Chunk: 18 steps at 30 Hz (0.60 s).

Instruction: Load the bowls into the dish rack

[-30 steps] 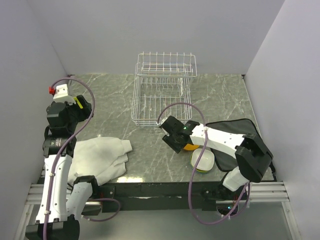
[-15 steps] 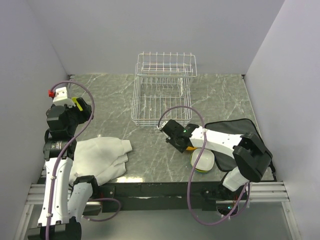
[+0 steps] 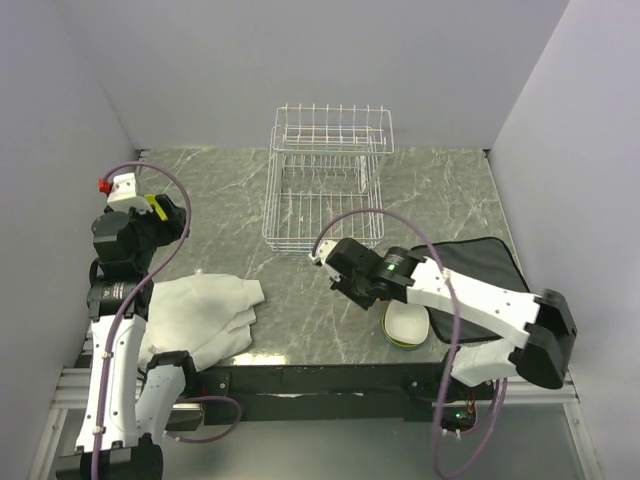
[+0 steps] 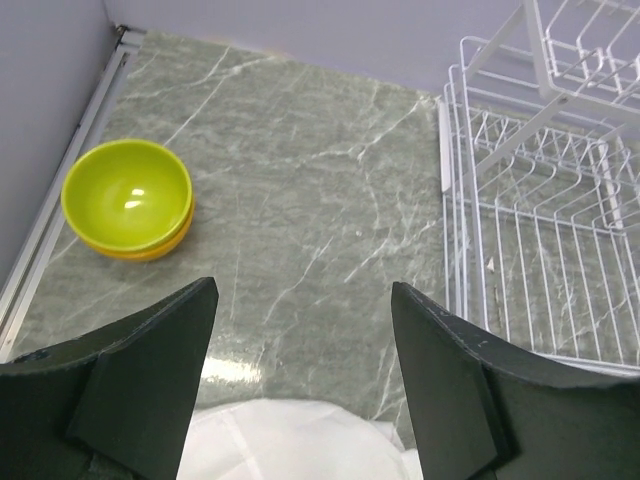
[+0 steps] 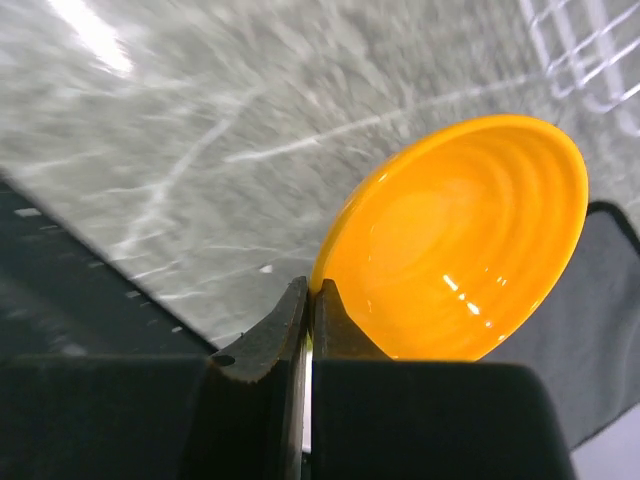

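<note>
In the right wrist view my right gripper (image 5: pixel 312 290) is shut on the rim of an orange bowl (image 5: pixel 460 240), which is tilted just above the marble table. From above, the right gripper (image 3: pixel 355 280) sits in front of the white wire dish rack (image 3: pixel 325 190) and hides that bowl. A bowl with a white inside (image 3: pixel 405 322), nested in a lime one, lies beside it. My left gripper (image 4: pixel 302 300) is open and holds nothing. A lime bowl (image 4: pixel 127 195) stacked on an orange one rests by the left wall. The dish rack (image 4: pixel 540 230) holds no bowls.
A crumpled white cloth (image 3: pixel 200 310) lies at the near left, under the left gripper. A black mat (image 3: pixel 480 265) covers the near right corner. Grey walls close off the table at the left, back and right.
My right gripper has closed onto the orange bowl's rim. The right arm's elbow swung out to the right. The left arm has barely moved.
</note>
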Each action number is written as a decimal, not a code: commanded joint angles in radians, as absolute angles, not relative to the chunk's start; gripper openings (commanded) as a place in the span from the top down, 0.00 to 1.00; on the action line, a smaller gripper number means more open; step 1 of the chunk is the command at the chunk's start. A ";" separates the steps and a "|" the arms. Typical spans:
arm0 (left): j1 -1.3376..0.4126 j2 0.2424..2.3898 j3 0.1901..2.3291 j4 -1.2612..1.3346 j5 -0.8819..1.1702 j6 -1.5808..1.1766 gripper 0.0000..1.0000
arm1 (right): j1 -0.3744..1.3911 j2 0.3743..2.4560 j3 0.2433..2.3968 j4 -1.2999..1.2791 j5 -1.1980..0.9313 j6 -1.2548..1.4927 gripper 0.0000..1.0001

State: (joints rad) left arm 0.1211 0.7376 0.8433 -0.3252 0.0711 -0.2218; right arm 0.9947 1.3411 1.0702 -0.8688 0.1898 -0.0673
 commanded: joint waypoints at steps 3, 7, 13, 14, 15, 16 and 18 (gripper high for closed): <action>0.126 0.804 0.937 -0.221 0.118 -0.230 0.23 | 1.008 1.281 1.221 -0.983 0.138 -0.090 1.00; 0.126 0.848 0.962 -0.180 0.137 -0.253 0.23 | 1.008 1.302 1.262 -0.905 0.176 -0.152 1.00; 0.124 0.937 1.023 -0.208 0.152 -0.282 0.23 | 0.951 1.344 1.498 -0.715 0.083 -0.264 1.00; 0.124 0.965 1.028 -0.213 0.159 -0.287 0.23 | 0.947 1.354 1.585 -0.697 0.054 -0.285 1.00; 0.124 0.977 1.031 -0.216 0.163 -0.293 0.23 | 0.940 1.386 1.630 -0.671 0.031 -0.297 1.00; 0.124 1.006 1.038 -0.222 0.161 -0.296 0.23 | 0.924 1.402 1.675 -0.657 -0.022 -0.314 1.00; 0.124 1.037 1.045 -0.218 0.152 -0.301 0.23 | 0.879 1.460 1.805 -0.625 -0.119 -0.354 1.00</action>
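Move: The right hand, its fingers already shut on the orange bowl's rim above the table, has the dish rack's middle about 25 cm ahead, 5 cm left and 8 cm below. The white bowl stack stands some 5 cm back, 13 cm right and 9 cm below. From the open, empty left hand, the green bowl lies roughly 12 cm ahead, 11 cm left and 24 cm below; the cloth's middle is 13 cm back, straight beneath. Keep the right fingers clamped on the orange bowl's rim and lift it about 18 cm, slowing briefly early on, then sweeping up and left and somewhat forward towards the space over the rack's front edge; swing the fingertips outward, left and forward, some 30 degrees. Meanwhile ease the wide-open left gripper forward about 5 cm and slightly up, touching nothing. ##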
